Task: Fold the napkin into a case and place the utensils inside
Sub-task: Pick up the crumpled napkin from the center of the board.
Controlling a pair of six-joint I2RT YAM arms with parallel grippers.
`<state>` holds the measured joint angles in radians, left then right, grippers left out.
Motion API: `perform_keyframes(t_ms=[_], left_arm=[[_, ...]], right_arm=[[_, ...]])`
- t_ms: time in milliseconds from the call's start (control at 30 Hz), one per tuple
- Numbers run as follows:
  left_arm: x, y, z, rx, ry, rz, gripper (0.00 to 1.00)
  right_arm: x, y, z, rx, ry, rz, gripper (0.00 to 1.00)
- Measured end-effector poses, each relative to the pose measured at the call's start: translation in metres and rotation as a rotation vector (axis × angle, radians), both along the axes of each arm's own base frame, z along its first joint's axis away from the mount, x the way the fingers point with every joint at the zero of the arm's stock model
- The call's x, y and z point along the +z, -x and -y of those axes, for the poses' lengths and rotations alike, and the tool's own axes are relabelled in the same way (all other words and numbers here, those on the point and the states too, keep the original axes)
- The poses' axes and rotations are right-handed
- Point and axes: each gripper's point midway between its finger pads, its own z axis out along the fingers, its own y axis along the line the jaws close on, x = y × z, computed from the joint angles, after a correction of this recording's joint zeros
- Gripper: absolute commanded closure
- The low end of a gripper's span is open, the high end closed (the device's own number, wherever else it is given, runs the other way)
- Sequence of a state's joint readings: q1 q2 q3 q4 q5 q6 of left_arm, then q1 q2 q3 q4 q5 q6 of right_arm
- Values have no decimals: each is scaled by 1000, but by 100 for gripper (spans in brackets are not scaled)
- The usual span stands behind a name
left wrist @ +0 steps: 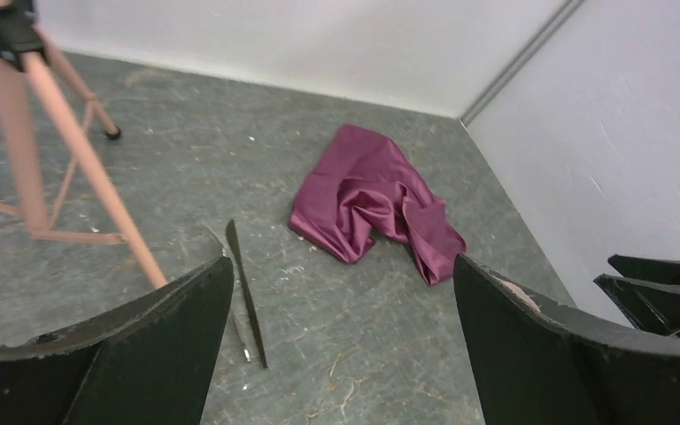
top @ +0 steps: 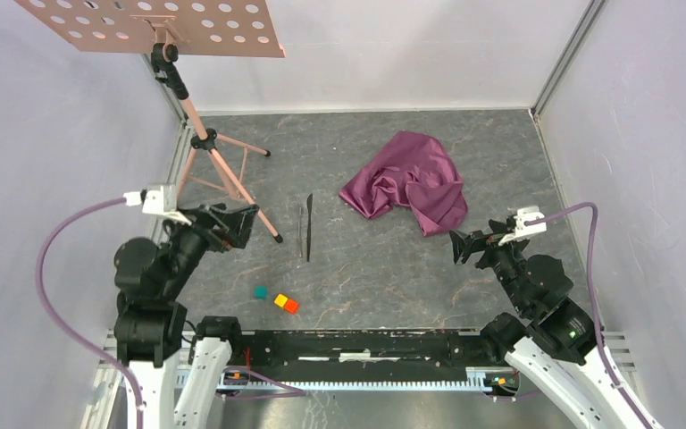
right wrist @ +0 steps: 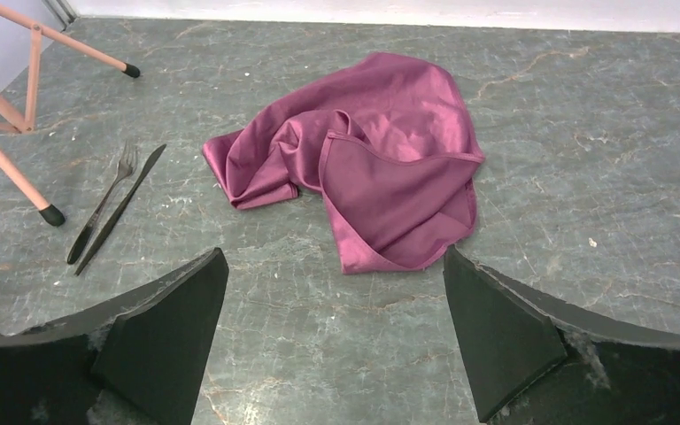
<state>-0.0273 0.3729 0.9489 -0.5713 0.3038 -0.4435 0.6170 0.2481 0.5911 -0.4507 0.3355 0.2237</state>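
Observation:
The plum-purple napkin (top: 408, 179) lies crumpled in a heap at the right rear of the table, with folds lying over one another (left wrist: 367, 199) (right wrist: 381, 168). The utensils lie side by side left of it, both dark and slim: a knife (top: 309, 228) (left wrist: 246, 292) (right wrist: 122, 208) and a fork (top: 302, 231) (right wrist: 102, 208). My left gripper (top: 243, 223) (left wrist: 343, 266) hangs open to the left of the utensils, holding nothing. My right gripper (top: 457, 243) (right wrist: 333, 257) is open too, just in front of the napkin's near corner and clear of it.
A pink music stand's tripod (top: 219, 161) (left wrist: 71, 150) stands at the left rear. One foot (right wrist: 51, 214) lands near the utensils, and its perforated desk (top: 152, 22) overhangs above. Teal (top: 260, 292) and yellow-orange (top: 286, 303) blocks lie near the front. Grey walls enclose the table.

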Motion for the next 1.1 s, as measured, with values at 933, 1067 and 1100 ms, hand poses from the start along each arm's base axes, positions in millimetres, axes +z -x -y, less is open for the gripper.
perform_keyframes(t_ms=[933,1067,1100], left_arm=[[-39,-64,175,-541,-142,-164,0],[-54,-78,191,-556,-156,-202,0],[-58,-80,194,-561,-158,-210,0]], right_arm=[[-151,-97,-15,-196,107,-489,2],[-168,-123,-19,-105,53,-546,8],[-171,-129,-27,-62,58,-562,9]])
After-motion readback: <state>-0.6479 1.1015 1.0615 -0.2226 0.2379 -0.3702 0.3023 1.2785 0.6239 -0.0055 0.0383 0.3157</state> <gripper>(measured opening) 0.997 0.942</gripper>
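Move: From the right hand, the middle of the crumpled napkin is about 27 cm ahead, 6 cm to the left and some 22 cm below. From the left hand it lies roughly 30 cm ahead, 40 cm to the right and 32 cm below. The knife is nearer the left hand: about 16 cm ahead and 8 cm to the right, 33 cm down, with the fork some 3 cm left of it and about 1 cm nearer. Swoop the right gripper down some 17 cm and forward 13 cm onto the near right part of the napkin, tipping its fingers about 30 degrees downward and leaving them open. Meanwhile ease the left gripper forward, then swing it about 20 cm right and lower towards the napkin, turning it clockwise some 30 degrees, fingers still wide open and well above the table. ##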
